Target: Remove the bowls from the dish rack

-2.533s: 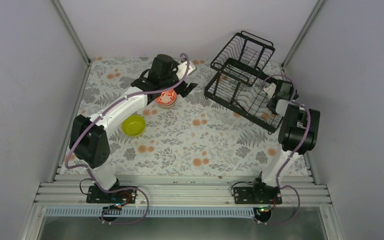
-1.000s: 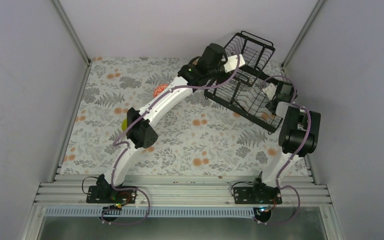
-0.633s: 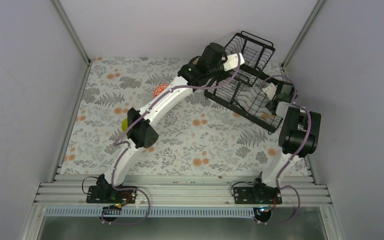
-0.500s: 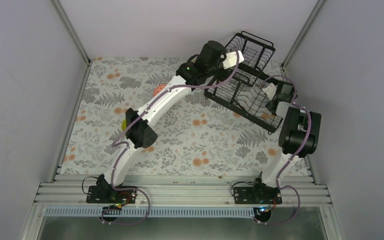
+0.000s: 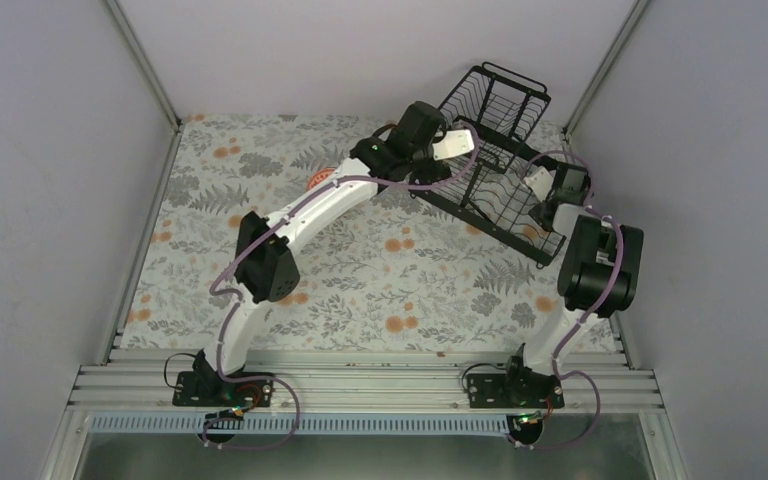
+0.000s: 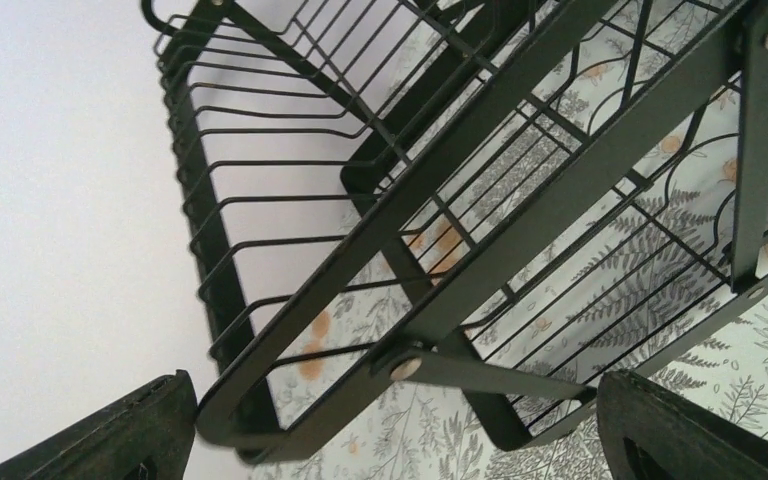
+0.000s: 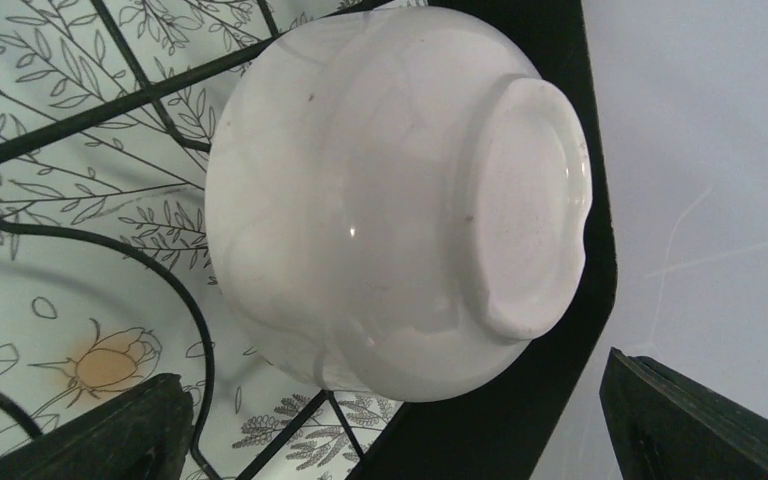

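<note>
The black wire dish rack (image 5: pixel 493 104) stands at the back right of the table. My left gripper (image 5: pixel 457 143) hovers at its left end, open. In the left wrist view a lower corner of the dish rack (image 6: pixel 430 300) lies between my spread fingers (image 6: pixel 95 430), and no bowl shows there. My right gripper (image 5: pixel 543 187) is at the rack's right end, open. A plain white bowl (image 7: pixel 390 200) leans on its side in the rack, foot ring to the right, just ahead of the right gripper (image 7: pixel 390 440). A red-patterned bowl (image 5: pixel 318 181) peeks out behind my left arm on the table.
Grey walls close in the table at the back and on both sides; the rack sits close to the right wall. My left arm's elbow (image 5: pixel 263 262) hangs over the left middle of the flowered cloth (image 5: pixel 410 280). The rack's black frame (image 7: pixel 560 380) runs under the white bowl.
My left gripper is still open at the rack's left end, and its wrist has drawn back a little toward the near side. The right arm has not moved.
</note>
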You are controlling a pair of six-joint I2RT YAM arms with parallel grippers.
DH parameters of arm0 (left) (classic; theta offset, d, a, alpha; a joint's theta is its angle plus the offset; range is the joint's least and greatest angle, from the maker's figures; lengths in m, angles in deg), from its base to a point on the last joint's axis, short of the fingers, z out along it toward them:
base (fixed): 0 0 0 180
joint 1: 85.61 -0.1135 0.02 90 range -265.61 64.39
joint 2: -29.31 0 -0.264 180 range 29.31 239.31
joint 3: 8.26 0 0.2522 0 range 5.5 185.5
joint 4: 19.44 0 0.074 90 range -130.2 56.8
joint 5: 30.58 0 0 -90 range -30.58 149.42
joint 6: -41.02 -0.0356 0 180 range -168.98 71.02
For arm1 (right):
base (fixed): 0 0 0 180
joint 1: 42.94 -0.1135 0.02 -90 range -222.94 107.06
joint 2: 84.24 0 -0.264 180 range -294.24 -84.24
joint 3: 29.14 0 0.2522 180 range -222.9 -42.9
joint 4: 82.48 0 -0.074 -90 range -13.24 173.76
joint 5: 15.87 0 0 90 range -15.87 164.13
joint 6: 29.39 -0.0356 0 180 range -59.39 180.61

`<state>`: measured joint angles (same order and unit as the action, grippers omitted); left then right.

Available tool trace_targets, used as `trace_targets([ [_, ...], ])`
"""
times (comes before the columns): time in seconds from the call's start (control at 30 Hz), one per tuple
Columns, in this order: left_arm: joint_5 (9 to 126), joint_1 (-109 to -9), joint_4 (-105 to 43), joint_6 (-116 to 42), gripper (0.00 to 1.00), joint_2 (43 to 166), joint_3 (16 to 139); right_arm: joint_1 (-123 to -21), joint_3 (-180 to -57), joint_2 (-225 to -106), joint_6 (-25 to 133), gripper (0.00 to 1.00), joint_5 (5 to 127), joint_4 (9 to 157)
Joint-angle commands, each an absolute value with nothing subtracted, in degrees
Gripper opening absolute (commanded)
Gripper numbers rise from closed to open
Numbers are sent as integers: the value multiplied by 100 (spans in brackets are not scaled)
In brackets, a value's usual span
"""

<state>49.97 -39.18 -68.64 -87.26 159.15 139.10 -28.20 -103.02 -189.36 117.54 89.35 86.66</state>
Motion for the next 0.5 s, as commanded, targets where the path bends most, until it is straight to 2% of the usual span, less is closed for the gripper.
trace_targets([
  [0.0,4638,-3792,-6118,-9070,99,15238,13284,-2734,-10192,-18716,11642,100,8740,8605],
  [0.23,4218,-3811,-5411,-8411,99,14575,11879,-2621,-10150,-18709,11676,100,8681,8596],
  [0.47,5222,-4247,-4754,-6766,100,13757,10272,-2545,-10233,-18728,11550,100,8613,8524],
])
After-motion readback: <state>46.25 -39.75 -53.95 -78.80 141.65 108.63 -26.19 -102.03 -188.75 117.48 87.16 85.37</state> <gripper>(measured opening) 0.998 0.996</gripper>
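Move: For the right hand, the white bowl leaning in the dish rack lies about 5 cm ahead, 1 cm left and 3 cm below; the rack's far-right corner is some 6 cm ahead of the bowl and 4 cm to its right. From the left hand that bowl is roughly 30 cm right, 4 cm ahead and 21 cm lower, the rack's near-left corner about 5 cm ahead, 3 cm left and 23 cm below, and the bowl stack some 25 cm left, level ahead and 18 cm below. The empty left hand draws away from the rack's left end, first back with a small rise, then mostly left and slightly down towards the side of the bowl stack, about 6 cm in all, turning some 10 degrees, largely counter-clockwise, with its fingers still wide open. Meanwhile the right hand, also wide open, eases about 1.5 cm back, a little right and down beside the white bowl, hardly turning and without visibly touching it. ##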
